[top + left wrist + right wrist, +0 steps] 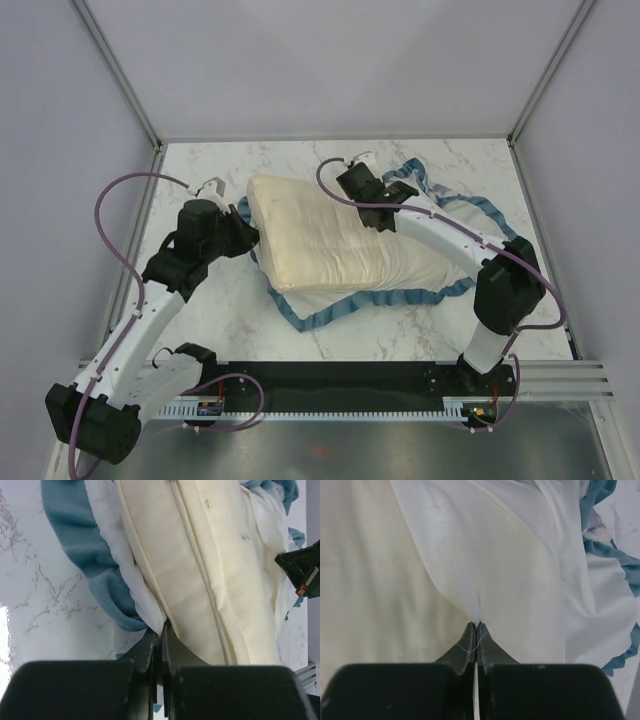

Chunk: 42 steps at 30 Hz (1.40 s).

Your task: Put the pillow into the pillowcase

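The cream pillow (320, 235) lies in the middle of the marble table, its right end under the white inside of the pillowcase (425, 265). The pillowcase's blue ruffled edge (340, 312) runs round the front. My left gripper (252, 238) sits at the pillow's left end. In the left wrist view it (162, 627) is shut on a fold of the white pillowcase (142, 600) beside the pillow (210, 570). My right gripper (348, 180) is at the pillow's far edge. In the right wrist view it (479, 626) is shut, pinching white pillowcase fabric (510, 570) next to the pillow (370, 580).
The marble table (210, 310) is walled by grey panels on three sides. A black rail (340, 385) carrying the arm bases runs along the near edge. The right arm's forearm (440, 235) crosses over the pillowcase's right half.
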### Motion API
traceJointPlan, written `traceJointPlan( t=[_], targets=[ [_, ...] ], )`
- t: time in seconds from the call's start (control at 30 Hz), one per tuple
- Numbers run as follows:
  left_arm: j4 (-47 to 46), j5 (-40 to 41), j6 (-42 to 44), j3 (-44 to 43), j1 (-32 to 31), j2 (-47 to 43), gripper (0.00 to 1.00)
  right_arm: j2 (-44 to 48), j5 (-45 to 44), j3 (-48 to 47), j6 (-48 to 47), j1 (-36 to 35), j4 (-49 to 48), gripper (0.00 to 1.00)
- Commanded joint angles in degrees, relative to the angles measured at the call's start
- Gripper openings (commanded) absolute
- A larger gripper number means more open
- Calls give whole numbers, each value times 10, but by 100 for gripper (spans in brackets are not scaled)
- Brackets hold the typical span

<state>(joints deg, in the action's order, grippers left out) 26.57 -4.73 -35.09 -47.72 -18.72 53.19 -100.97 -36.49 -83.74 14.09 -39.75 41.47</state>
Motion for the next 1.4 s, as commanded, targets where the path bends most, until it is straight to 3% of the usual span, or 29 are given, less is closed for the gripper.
traceJointPlan(
  t=[0.0,0.2,0.37,0.6,0.83,1.0,1.07,1.17,1.3,1.37],
  targets=[
    [-29,10,22,-79,2,-12,2,64,145,-57,0,5,-57,0],
    [-17,-35,8,-287,1,29,2,80,332,-199,44,39,-72,0],
    [-11,-42,4,-433,1,68,2,76,437,-343,104,86,-79,0],
    [1,-37,1,-677,2,147,2,73,511,-346,191,137,-122,0],
    [0,18,21,-819,2,177,2,96,599,-351,266,220,-202,0],
    [-41,78,23,-796,2,155,2,119,709,-335,414,333,-343,0],
    [-92,96,7,-744,2,122,2,124,736,-311,472,355,-447,0],
    [-147,90,-32,-602,2,92,2,112,769,-337,559,410,-530,0],
    [-174,54,-75,-533,1,103,2,105,770,-358,647,429,-620,0],
    [-180,50,-82,-538,2,113,2,117,774,-346,625,413,-602,0]
  ],
)
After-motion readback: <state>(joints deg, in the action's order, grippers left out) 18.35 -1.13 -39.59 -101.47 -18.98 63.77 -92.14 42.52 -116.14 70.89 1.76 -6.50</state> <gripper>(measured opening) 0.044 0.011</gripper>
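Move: The left hand already holds the pillowcase by the trimmed edge at the pillow's left end; the pillow's middle lies about 17 cm to its right, level with it and some 8 cm lower, and the near blue corner is some 10 cm right, 18 cm back and 15 cm down. The right hand, gripping the case's white cloth, has the pillow's middle about 7 cm left, 2 cm back and 6 cm below, and the crumpled far trim some 12 cm right, 11 cm ahead and 10 cm down. Keeping their shut grip on the pillowcase, both hands heave it up with the pillow. The left climbs fast by about 45 cm, its fingers tipping up, then sinks slightly; the right rises equally far, swinging left first and then back right past its start, rolling about 90 degrees with its left side rising, so the hands end farther apart. ##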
